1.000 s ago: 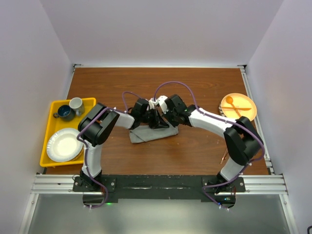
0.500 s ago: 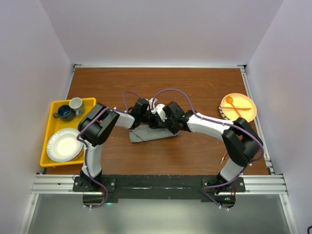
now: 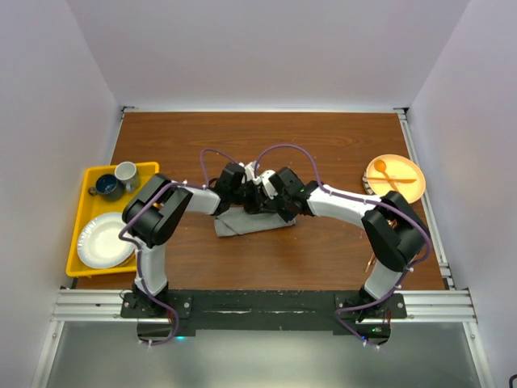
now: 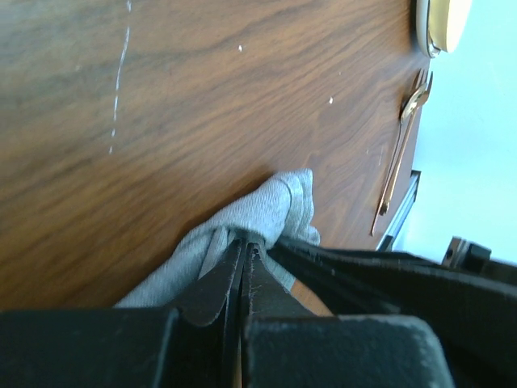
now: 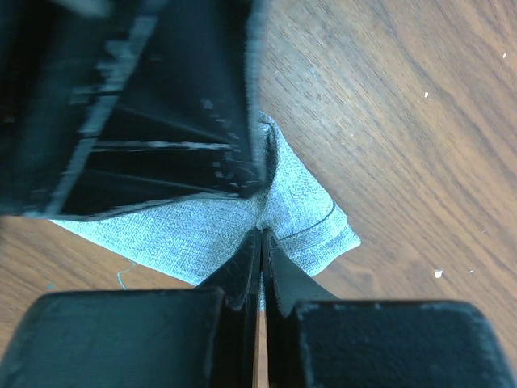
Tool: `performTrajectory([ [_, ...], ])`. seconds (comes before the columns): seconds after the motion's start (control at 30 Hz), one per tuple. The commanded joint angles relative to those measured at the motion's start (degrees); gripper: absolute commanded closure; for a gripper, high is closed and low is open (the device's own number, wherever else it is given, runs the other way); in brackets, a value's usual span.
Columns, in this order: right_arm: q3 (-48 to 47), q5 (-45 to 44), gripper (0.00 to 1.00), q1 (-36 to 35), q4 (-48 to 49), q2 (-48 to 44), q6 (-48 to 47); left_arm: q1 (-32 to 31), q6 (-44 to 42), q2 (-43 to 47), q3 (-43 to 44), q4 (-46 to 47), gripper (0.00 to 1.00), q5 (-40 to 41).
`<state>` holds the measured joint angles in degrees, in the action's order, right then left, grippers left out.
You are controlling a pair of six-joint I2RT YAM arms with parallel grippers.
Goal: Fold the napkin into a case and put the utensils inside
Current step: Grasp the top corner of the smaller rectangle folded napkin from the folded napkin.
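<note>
The grey napkin (image 3: pixel 252 224) lies mid-table as a rumpled, folded strip. My left gripper (image 3: pixel 245 200) and right gripper (image 3: pixel 264 202) meet tip to tip over its far edge. In the left wrist view the left gripper (image 4: pixel 245 244) is shut, pinching a bunched fold of the napkin (image 4: pixel 266 206). In the right wrist view the right gripper (image 5: pixel 261 234) is shut on a pinch of the napkin (image 5: pixel 186 230), with the left gripper's black body just beyond it. The copper utensils (image 4: pixel 401 137) lie together on the bare wood near the table's right edge (image 3: pixel 372 259).
A yellow tray (image 3: pixel 85 212) at the left holds a white plate (image 3: pixel 106 240), a grey mug (image 3: pixel 126 173) and a dark mug (image 3: pixel 106 187). An orange plate (image 3: pixel 404 183) with an orange spoon (image 3: pixel 388 172) sits at the right.
My right gripper has moved down and slightly toward the front of the table, bunching the napkin's top fold between them. The left gripper has barely moved.
</note>
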<state>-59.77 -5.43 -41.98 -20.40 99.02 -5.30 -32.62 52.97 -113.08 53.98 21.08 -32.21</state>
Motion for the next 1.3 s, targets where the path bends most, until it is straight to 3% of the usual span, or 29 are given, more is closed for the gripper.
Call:
performTrajectory([
  [0.0,-0.17,0.95,1.00,0.84,-3.59,1.96,3.10,0.45,-2.00,4.70,-1.59,-1.83,1.00,1.36],
  [0.2,0.35,1.30,1.00,0.84,-3.07,0.47,3.98,0.45,-1.99,6.38,-2.82,-4.38,1.00,2.41],
  [0.57,-2.98,2.18,1.00,1.19,-5.43,-4.19,4.86,0.10,-6.90,0.49,-1.77,-8.59,1.00,4.96],
  [0.77,-6.67,0.16,0.66,1.55,-6.14,-4.10,4.60,0.01,-8.58,0.05,-2.38,-8.42,1.00,5.22],
  [0.87,-8.61,-0.11,0.59,1.55,-5.70,-2.35,3.90,0.01,-8.67,-0.21,-2.30,-8.07,1.00,5.14],
  [1.27,-10.64,-2.74,0.58,1.63,-2.80,4.16,3.80,0.01,-8.85,0.49,-3.00,-7.02,1.00,5.49],
])
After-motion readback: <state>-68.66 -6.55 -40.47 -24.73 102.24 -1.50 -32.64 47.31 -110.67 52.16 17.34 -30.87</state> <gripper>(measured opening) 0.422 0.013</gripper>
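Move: Just under the right hand's shut tips is the small folded napkin. Its far right corner lies about 2 cm ahead of this hand and 2 cm to its right, some 1 cm lower; the near right corner is roughly 3 cm back and 2 cm right, the napkin's middle about 9 cm left and 1 cm back. The left gripper's tips are some 3 cm ahead and 3 cm left. From the left hand the far right corner lies about 5 cm right and 1 cm back. Coming free of the cloth after a short stay, the right hand rises about 4 cm, opening to a bit under half, while it goes some 3 cm forward and slightly left; then it sinks about 2 cm, fingers spread above the far edge beside the corner. The left hand, still shut, makes a small hop back and left of under 2 cm and comes down again onto the napkin to pin it. ##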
